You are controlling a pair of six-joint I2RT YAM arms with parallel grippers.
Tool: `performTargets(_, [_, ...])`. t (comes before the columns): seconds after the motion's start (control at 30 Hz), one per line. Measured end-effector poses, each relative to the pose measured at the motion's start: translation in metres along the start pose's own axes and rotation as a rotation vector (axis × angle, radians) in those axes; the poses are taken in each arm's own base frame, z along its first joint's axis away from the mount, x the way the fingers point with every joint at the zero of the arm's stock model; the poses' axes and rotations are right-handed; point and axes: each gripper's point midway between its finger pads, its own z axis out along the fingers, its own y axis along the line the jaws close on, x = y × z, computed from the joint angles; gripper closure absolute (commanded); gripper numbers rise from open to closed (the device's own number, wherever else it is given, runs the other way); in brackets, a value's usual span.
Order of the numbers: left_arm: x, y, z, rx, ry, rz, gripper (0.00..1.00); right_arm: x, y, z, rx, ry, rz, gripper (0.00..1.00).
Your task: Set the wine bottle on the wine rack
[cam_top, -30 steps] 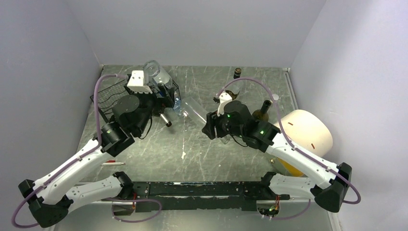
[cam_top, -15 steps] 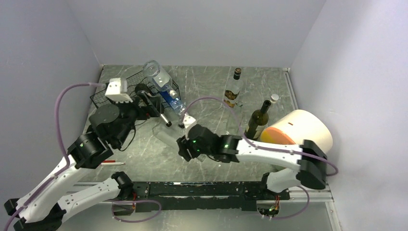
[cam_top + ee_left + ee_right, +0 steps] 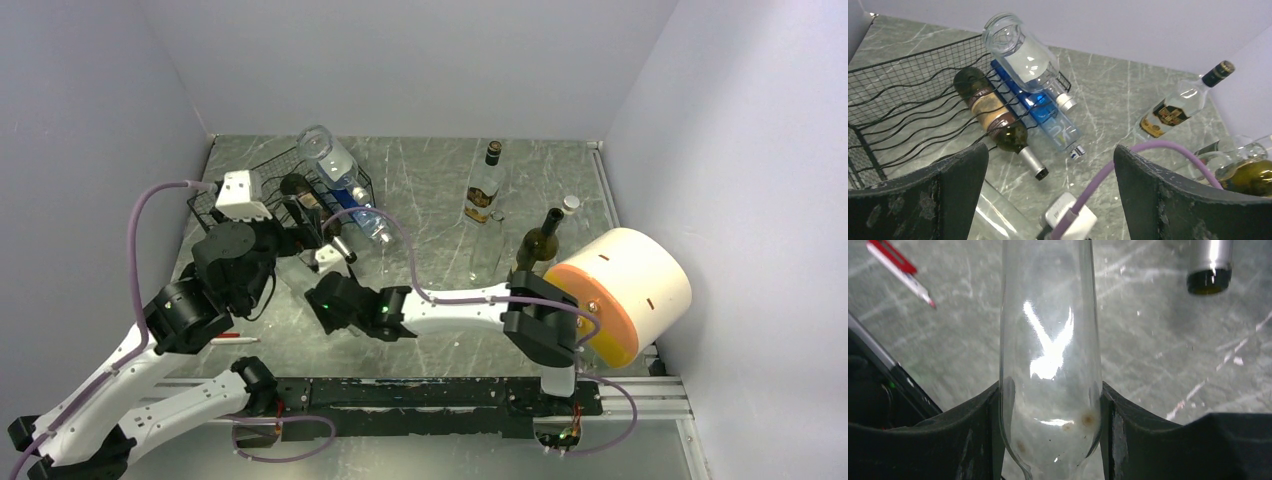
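My right gripper (image 3: 1050, 391) is shut on a clear glass wine bottle (image 3: 1048, 315), which runs away from the jaws, low over the table. In the top view this gripper (image 3: 325, 292) reaches far left, with the bottle (image 3: 298, 270) just in front of the wine rack (image 3: 225, 190). The black wire rack (image 3: 898, 100) holds a dark brown-labelled bottle (image 3: 990, 112), a blue bottle (image 3: 1048, 117) and a big clear bottle (image 3: 1020, 52) on top. My left gripper (image 3: 1050, 195) hangs open and empty above the right wrist, beside the rack (image 3: 290, 245).
A gold-labelled clear bottle (image 3: 483, 185), a dark green bottle (image 3: 537, 245) and a white-capped one (image 3: 570, 205) stand at the back right. A cream and orange cylinder (image 3: 625, 290) lies beside them. A red and white pen (image 3: 235, 340) lies near the left arm.
My right arm has swung left across the table, carrying the clear bottle to the front of the rack. My left arm has drawn back from the rack, uncovering the dark bottle.
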Motion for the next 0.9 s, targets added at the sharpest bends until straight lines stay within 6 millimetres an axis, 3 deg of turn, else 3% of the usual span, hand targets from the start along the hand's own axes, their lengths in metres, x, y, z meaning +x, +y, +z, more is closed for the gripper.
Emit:
performTargets(0.27, [0.002,0.014,-0.003,-0.063,0.011,0.022,0.01,-0.033,0.019,0.035,0.022,-0.064,0.009,1.00])
performTargets(0.43, [-0.002,0.018,-0.005,-0.084,0.005,0.016,0.01,-0.031,0.021,0.052,0.034,-0.058,-0.002,1.00])
performTargets(0.6, [-0.003,0.019,-0.006,-0.086,0.003,0.009,0.01,-0.024,0.012,0.065,0.068,-0.054,-0.009,1.00])
performTargets(0.9, [-0.003,0.020,-0.008,-0.086,0.003,-0.006,0.01,-0.050,-0.016,0.082,0.115,-0.130,0.023,1.00])
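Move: In the rack, the free place left of the brown bottle lies about 19 cm ahead of the right hand, 8 cm to its left and a few centimetres lower; the right hand already holds the clear bottle. The brown bottle's middle is some 20 cm ahead and 3 cm right, the blue bottle roughly 24 cm ahead and 8 cm right. From the left hand, that free place is about 14 cm ahead, 11 cm left and 30 cm down. Swinging left and somewhat forward at first, the right hand then pushes on forward towards the free place beside the brown bottle, about 8 cm forward and 5.5 cm left in all, with a slight dip midway. Its fingers keep their hold on the clear bottle while the wrist turns some 10 degrees, tipping up and clockwise. The open left hand eases about 2 cm left. ##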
